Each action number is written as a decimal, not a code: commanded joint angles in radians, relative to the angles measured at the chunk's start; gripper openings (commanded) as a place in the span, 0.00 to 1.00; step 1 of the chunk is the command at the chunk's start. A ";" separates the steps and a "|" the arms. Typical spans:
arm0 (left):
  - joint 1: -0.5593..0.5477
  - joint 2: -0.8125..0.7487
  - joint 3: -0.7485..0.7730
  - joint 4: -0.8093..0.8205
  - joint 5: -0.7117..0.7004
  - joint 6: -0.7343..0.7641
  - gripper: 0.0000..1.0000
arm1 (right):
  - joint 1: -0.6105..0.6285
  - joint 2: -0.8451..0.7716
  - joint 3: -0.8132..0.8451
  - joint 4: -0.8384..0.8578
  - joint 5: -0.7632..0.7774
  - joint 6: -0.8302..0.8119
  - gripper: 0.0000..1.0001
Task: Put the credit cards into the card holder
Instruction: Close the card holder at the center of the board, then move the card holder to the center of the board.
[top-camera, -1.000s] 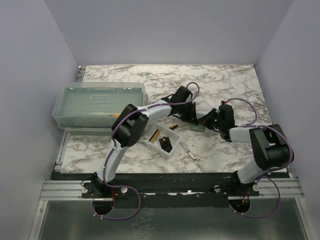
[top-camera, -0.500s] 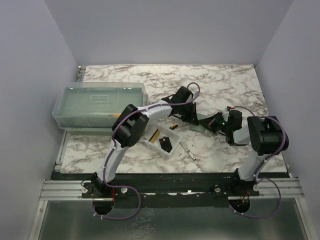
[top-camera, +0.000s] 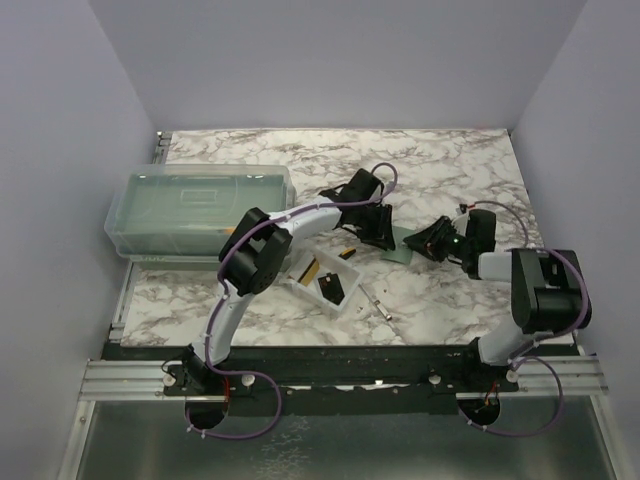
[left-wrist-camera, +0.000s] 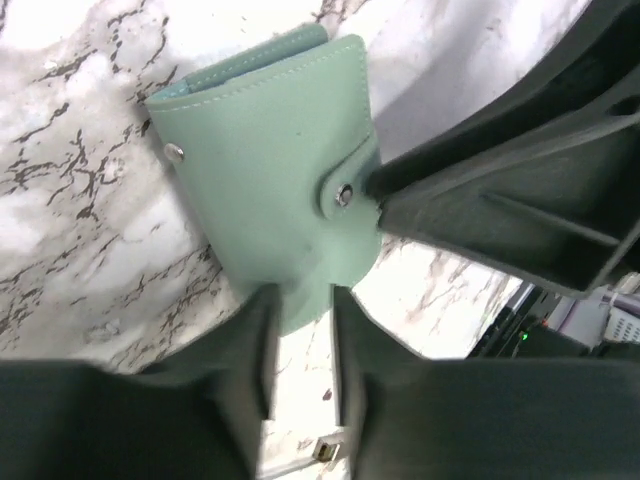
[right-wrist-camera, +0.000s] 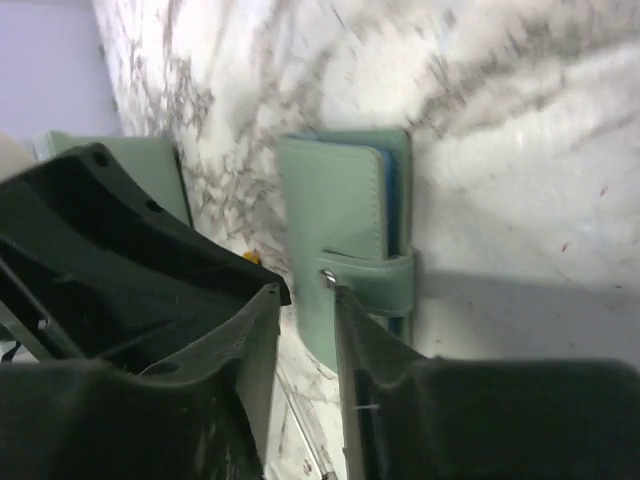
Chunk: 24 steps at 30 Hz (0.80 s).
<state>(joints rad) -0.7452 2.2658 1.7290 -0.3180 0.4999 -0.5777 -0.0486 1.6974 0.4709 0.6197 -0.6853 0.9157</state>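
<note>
The sage-green card holder (top-camera: 401, 248) lies folded on the marble between my two grippers, its strap snapped over the front (left-wrist-camera: 262, 180). My left gripper (left-wrist-camera: 300, 300) stands slightly open, and the holder's near edge reaches between its fingertips. My right gripper (right-wrist-camera: 305, 295) is also parted a little at the strap's snap (right-wrist-camera: 326, 280), with pale blue showing at the holder's edge. In the top view the left gripper (top-camera: 380, 232) and right gripper (top-camera: 426, 243) flank the holder. A gold credit card (top-camera: 311, 269) and a black one (top-camera: 332, 288) rest in a small clear tray.
The clear tray (top-camera: 300, 287) sits left of the holder, beside the left arm. A large translucent lidded box (top-camera: 195, 210) stands at the far left. A small metal piece (top-camera: 381, 304) lies near the front. A yellow-orange bit (top-camera: 348, 253) shows by the tray.
Both grippers have parted slightly from shut. The right arm's wrist has swung back and to the right. The card holder stays on the table.
</note>
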 joint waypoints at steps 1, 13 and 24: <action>0.007 -0.153 0.081 -0.087 0.044 0.018 0.43 | -0.009 -0.199 0.149 -0.626 0.159 -0.380 0.38; 0.010 -0.519 0.012 -0.156 -0.005 0.028 0.77 | 0.234 -0.223 0.429 -1.087 0.587 -0.441 1.00; 0.018 -0.890 -0.177 -0.218 -0.385 0.061 0.83 | 0.440 0.092 0.686 -1.198 0.936 -0.326 1.00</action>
<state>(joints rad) -0.7338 1.4685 1.6108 -0.4831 0.3134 -0.5411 0.3450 1.6939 1.0775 -0.4858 0.0605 0.5491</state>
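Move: The closed card holder lies between the hands: its middle is about 3 cm to the left hand's right, level with it fore and aft and some 4 cm below. From the right hand it is about 3 cm to the left, level ahead, 2 cm below. From the left hand, the yellow knife is about 10 cm left and 1 cm back; the white tray is 15 cm left and 9 cm back. Both grippers open; left climbs about 30 cm away, right rises 7 cm, sinks back over the card holder, rolling. ##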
